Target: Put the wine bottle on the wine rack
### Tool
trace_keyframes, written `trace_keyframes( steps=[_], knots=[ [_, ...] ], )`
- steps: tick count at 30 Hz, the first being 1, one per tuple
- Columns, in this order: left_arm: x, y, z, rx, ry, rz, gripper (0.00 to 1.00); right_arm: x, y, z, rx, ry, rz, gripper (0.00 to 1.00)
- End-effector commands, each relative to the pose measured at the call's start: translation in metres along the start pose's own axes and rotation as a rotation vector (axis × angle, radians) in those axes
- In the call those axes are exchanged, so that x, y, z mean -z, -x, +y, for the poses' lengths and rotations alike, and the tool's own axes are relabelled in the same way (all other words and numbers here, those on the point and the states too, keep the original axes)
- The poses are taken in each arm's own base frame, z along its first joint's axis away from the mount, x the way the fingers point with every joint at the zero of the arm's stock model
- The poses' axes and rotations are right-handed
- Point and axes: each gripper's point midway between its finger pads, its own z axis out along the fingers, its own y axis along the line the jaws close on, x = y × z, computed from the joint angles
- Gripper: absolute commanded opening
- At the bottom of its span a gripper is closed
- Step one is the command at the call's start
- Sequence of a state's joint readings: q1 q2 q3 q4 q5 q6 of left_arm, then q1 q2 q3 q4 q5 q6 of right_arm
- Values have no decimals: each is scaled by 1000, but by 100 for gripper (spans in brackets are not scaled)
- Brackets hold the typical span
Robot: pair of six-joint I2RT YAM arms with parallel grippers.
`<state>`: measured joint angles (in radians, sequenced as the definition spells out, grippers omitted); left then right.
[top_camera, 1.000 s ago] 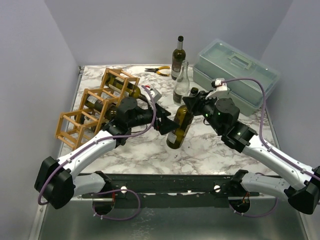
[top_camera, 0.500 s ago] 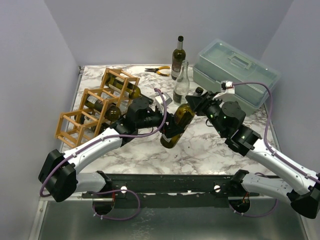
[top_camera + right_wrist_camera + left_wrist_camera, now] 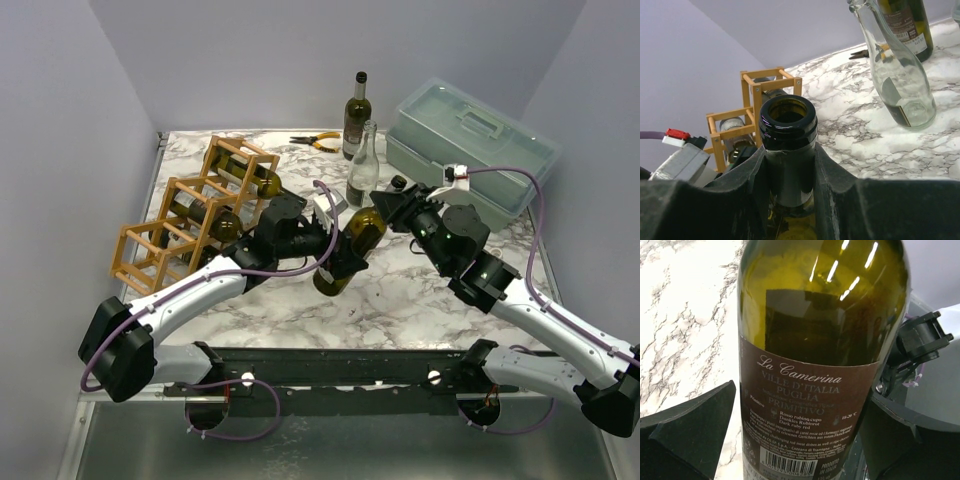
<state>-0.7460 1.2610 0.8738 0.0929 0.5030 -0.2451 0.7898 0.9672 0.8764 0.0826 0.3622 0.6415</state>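
Note:
A dark green wine bottle [image 3: 347, 252] with a brown label hangs tilted over the marble table [image 3: 420, 290], base toward the near left. My right gripper [image 3: 393, 208] is shut on its neck [image 3: 788, 150], just below the open mouth. My left gripper [image 3: 338, 264] is open and straddles the bottle's lower body [image 3: 810, 365]. One black finger [image 3: 695, 430] stands apart from the label on the left, the other close on the right. The wine rack [image 3: 190, 215], a light wooden lattice, stands at the left with at least three bottles lying in it. The right wrist view shows the wine rack [image 3: 752, 92] beyond the neck.
A pale green toolbox [image 3: 470, 140] sits at the back right. An empty clear bottle [image 3: 363, 165] and a dark upright bottle [image 3: 356, 110] stand at the back centre, close to my right gripper. Yellow-handled pliers [image 3: 316, 142] lie to the left of them.
The bottle has tipped further over, its base swinging toward the near left. My left gripper has come in around the bottle's lower body. My right gripper has kept its hold on the neck.

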Motion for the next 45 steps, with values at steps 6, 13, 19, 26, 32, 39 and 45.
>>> trace_keyframes(
  steps=[6, 13, 19, 26, 32, 39, 45],
  knots=[
    [2, 0, 19, -95, 114, 21, 64, 11, 48, 38, -174, 127, -135, 0],
    [25, 6, 42, -264, 275, 36, 0, 20, 24, 34, -18, 162, -39, 28],
    [41, 6, 42, -452, 317, 71, 0, 31, -4, 15, 287, 170, 95, 70],
    [44, -6, 35, -511, 280, 162, 0, 60, -39, -4, 833, 352, 316, 92],
    [37, -19, 14, -474, 141, 216, 0, 87, -56, -34, 1260, 511, 387, 97],
    [28, -37, -2, -395, 19, 300, 0, 111, -65, -40, 1575, 726, 340, 100],
    [24, -41, -19, -348, -81, 315, 0, 113, -89, -42, 1650, 877, 427, 96]
  ],
)
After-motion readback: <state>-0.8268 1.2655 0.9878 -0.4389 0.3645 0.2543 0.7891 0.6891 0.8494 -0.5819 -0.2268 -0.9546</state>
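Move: The wine bottle hangs tilted between the left hand's open fingers, its middle 2 cm ahead, 2 to the right and 2 higher; the right hand still grips its neck, the middle lying 4 cm back, 6 left and 10 below. From the left hand, the clear bottle stands roughly 27 cm ahead, 4 right, 8 lower, and the wine rack about 17 ahead, 38 left, 13 lower. Left pinches the wine bottle's body and lowers it 6 cm; right releases the neck, backing off 10 cm. ##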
